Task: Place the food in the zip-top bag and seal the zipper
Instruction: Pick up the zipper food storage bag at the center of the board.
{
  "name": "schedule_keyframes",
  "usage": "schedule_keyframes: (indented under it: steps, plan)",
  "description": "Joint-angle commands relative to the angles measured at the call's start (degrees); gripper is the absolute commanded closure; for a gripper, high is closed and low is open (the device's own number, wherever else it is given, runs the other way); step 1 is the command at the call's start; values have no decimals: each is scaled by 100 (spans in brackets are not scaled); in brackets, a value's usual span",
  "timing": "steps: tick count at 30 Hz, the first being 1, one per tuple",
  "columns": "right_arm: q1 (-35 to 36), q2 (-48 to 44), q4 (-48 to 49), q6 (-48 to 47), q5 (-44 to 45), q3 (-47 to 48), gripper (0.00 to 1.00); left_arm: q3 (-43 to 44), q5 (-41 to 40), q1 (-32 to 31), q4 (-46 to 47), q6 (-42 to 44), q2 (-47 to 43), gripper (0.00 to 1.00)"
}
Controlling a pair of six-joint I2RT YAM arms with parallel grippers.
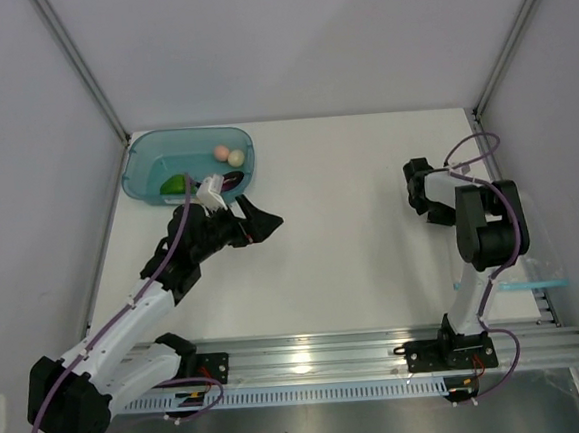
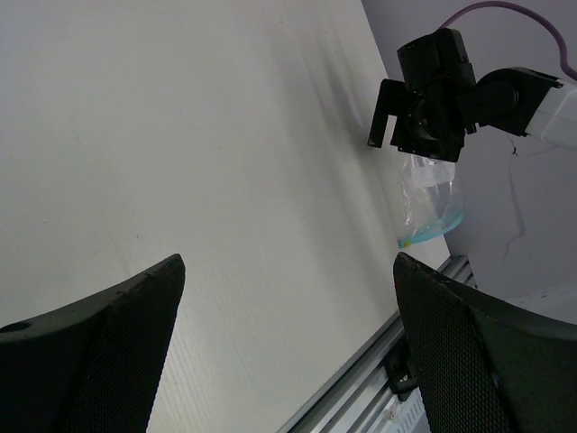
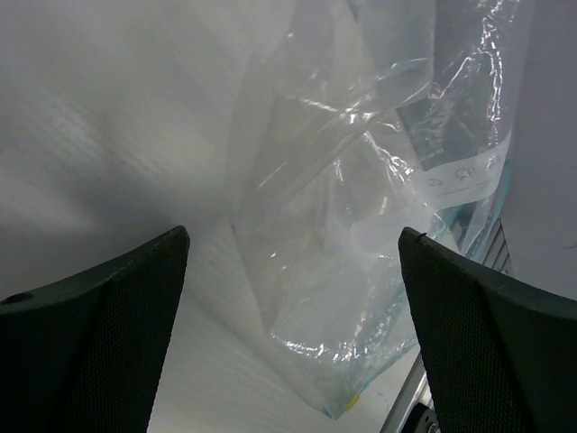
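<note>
The food lies in a teal tub (image 1: 140, 163) at the back left: two pale balls (image 1: 228, 154), a green pepper (image 1: 174, 185) and a dark eggplant (image 1: 231, 185) partly hidden behind my left wrist. My left gripper (image 1: 265, 221) hovers just in front of the tub, open and empty, its fingers (image 2: 108, 334) wide over bare table. The clear zip-top bag (image 3: 361, 225) lies crumpled by the right wall; its light-blue zipper (image 1: 531, 284) shows near the rail. My right gripper (image 1: 416, 191) is open above the table, with the bag (image 2: 428, 203) ahead of its fingers (image 3: 99, 325), not held.
White walls close in the table on three sides. An aluminium rail (image 1: 381, 355) with both arm bases runs along the near edge. The right arm (image 1: 486, 226) stands folded near the right wall, between the bag and the table's middle.
</note>
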Motion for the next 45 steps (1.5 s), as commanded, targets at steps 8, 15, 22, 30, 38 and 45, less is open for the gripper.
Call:
schedule_keyframes:
  steps: [8,15,22,30,38,45]
  plan:
    - [-458,-49,610,81,-199,-291,16,190,189,-99,289,-20,186,2]
    - [-581,-690,1235,-253,-982,-713,84,260,93,-143,131,50,124,3]
    - [-116,-1542,1183,-324,-1491,-723,100,172,-39,-310,34,164,-25,3]
    - [17,-3036,1174,554,-4460,-582,100,172,-206,-793,201,779,-289,5]
    - [78,-3117,1578,2013,-7405,-380,100,-38,-1636,-2180,544,1850,-491,4]
    - [122,-2940,1903,2891,-8786,-345,100,-381,-3782,-3718,1536,2941,-210,5]
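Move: The zip-top bag lies flat at the table's right side. Its middle is about 9 cm back and 5 cm to the right of my open right hand and 3 cm below it, and its far part is right under my fingers. Its blue zipper strip runs some 19 cm back and 6 cm to the right; the table's right edge is about 6 cm to the right, level with me. From my left hand, the bag is roughly 55 cm to the right, 3 cm back and 20 cm below. I ease my right hand about 3 cm further right and down onto the bag's far part, shut my fingers on the film, then swing it some 25 cm left and 15 cm up, a little forward, rolling about 85 degrees so the fingers go from pointing right to steeply down. Late on, my open left hand draws back and to the right, about 8 cm each way, rising slightly and tilting its fingers up. ##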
